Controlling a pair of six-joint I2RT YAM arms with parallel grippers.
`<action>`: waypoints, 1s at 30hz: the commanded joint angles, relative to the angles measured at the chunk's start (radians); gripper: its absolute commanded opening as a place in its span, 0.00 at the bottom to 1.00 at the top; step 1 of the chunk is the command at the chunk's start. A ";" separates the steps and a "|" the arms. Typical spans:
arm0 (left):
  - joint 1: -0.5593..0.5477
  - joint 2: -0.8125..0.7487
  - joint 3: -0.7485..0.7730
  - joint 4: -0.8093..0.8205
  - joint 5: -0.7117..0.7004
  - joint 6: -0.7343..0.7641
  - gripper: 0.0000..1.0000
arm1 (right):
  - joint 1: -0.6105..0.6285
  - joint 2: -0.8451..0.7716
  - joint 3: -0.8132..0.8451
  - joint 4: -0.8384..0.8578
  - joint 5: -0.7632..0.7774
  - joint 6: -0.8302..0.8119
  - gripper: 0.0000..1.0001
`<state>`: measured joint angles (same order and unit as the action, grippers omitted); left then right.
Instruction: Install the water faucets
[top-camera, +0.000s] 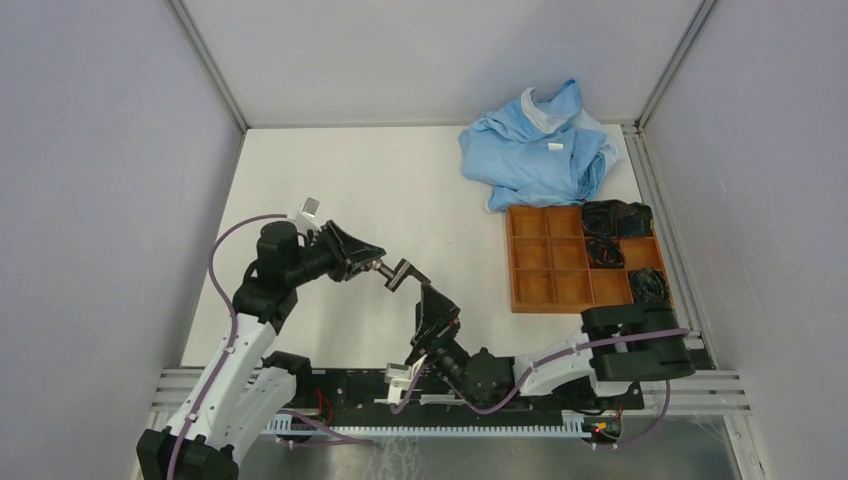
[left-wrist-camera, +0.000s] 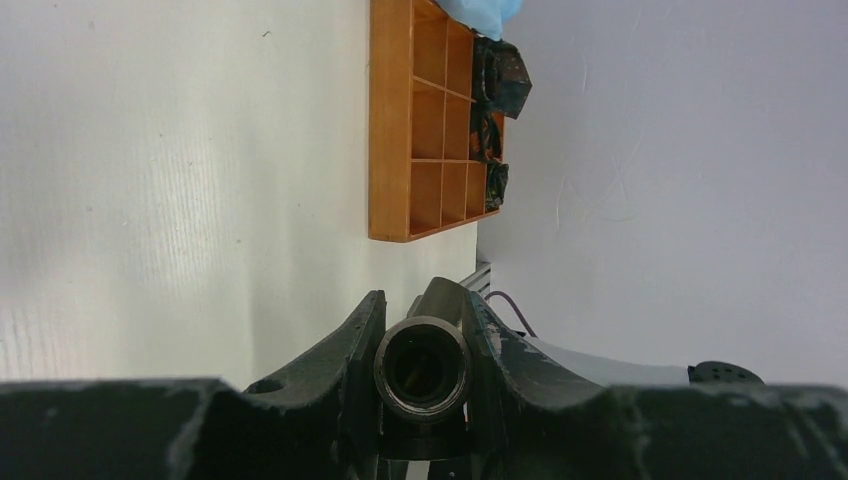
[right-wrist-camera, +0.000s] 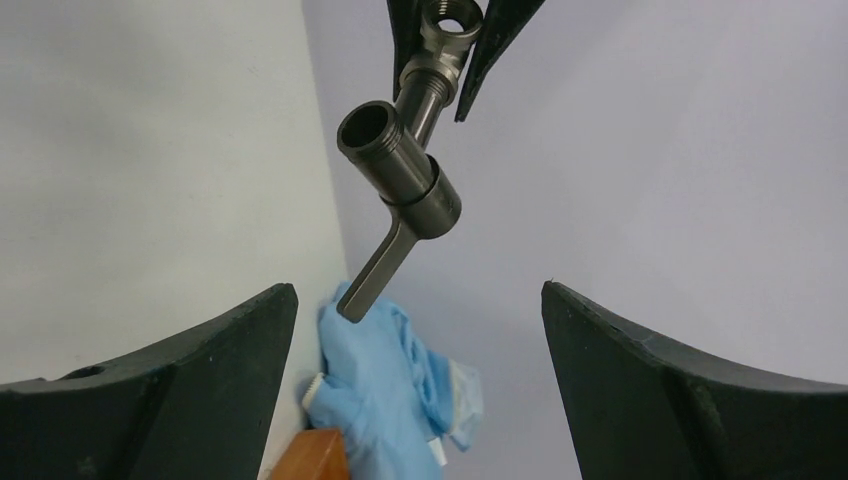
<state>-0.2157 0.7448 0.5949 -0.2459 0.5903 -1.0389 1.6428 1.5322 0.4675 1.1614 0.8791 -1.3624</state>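
Note:
A dark grey water faucet (top-camera: 402, 273) hangs in the air above the table's near middle. It is a threaded fitting joined to a short cylinder body (right-wrist-camera: 400, 178) with a flat lever handle (right-wrist-camera: 375, 272). My left gripper (top-camera: 383, 268) is shut on the fitting's end. In the left wrist view the fitting's round open mouth (left-wrist-camera: 422, 368) sits squeezed between the two fingers of that gripper (left-wrist-camera: 425, 300). My right gripper (top-camera: 430, 298) stands just in front of the faucet, pointing about level toward it. It is wide open (right-wrist-camera: 418, 290), with nothing between its fingers and a gap to the handle's tip.
A wooden compartment tray (top-camera: 560, 265) lies to the right, with black parts (top-camera: 610, 222) in its right-hand cells. A crumpled blue cloth (top-camera: 535, 150) lies behind it in the back right corner. Grey walls close in the table on three sides.

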 joint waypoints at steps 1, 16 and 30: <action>0.003 0.005 0.066 0.025 0.043 -0.027 0.02 | -0.016 0.145 0.074 0.508 0.008 -0.351 0.98; 0.003 0.053 0.103 0.013 0.094 0.005 0.02 | -0.152 0.305 0.220 0.475 -0.138 -0.264 0.69; 0.003 0.078 0.105 0.041 0.121 0.020 0.02 | -0.170 0.136 0.185 0.299 -0.177 0.145 0.36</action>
<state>-0.2146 0.8246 0.6621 -0.2531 0.6582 -1.0378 1.4807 1.8225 0.6548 1.4689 0.7483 -1.4921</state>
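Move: The valve on the pipe end lies roughly 5 cm ahead of the open right hand, 5 cm to its left and 2 cm above it. Its lever sticks out nearer, about 6 cm ahead and 2 cm left. The tee fitting at the pipe's other end, in the left fingers, is some 6 cm ahead, 11 cm left and 4 cm up. From the left hand the valve lies about 6 cm to the right, 1 cm back and 2 cm lower. The right fingers pinch the valve's open end from both sides, after the hand has swept about 5 cm forward and 4 cm left, slightly rising, tipping some 15 degrees upward as it comes in. Once closed they stay in place and begin rolling by roughly 10 degrees. The left hand keeps its grip on the tee, drifting up about 1 cm. ##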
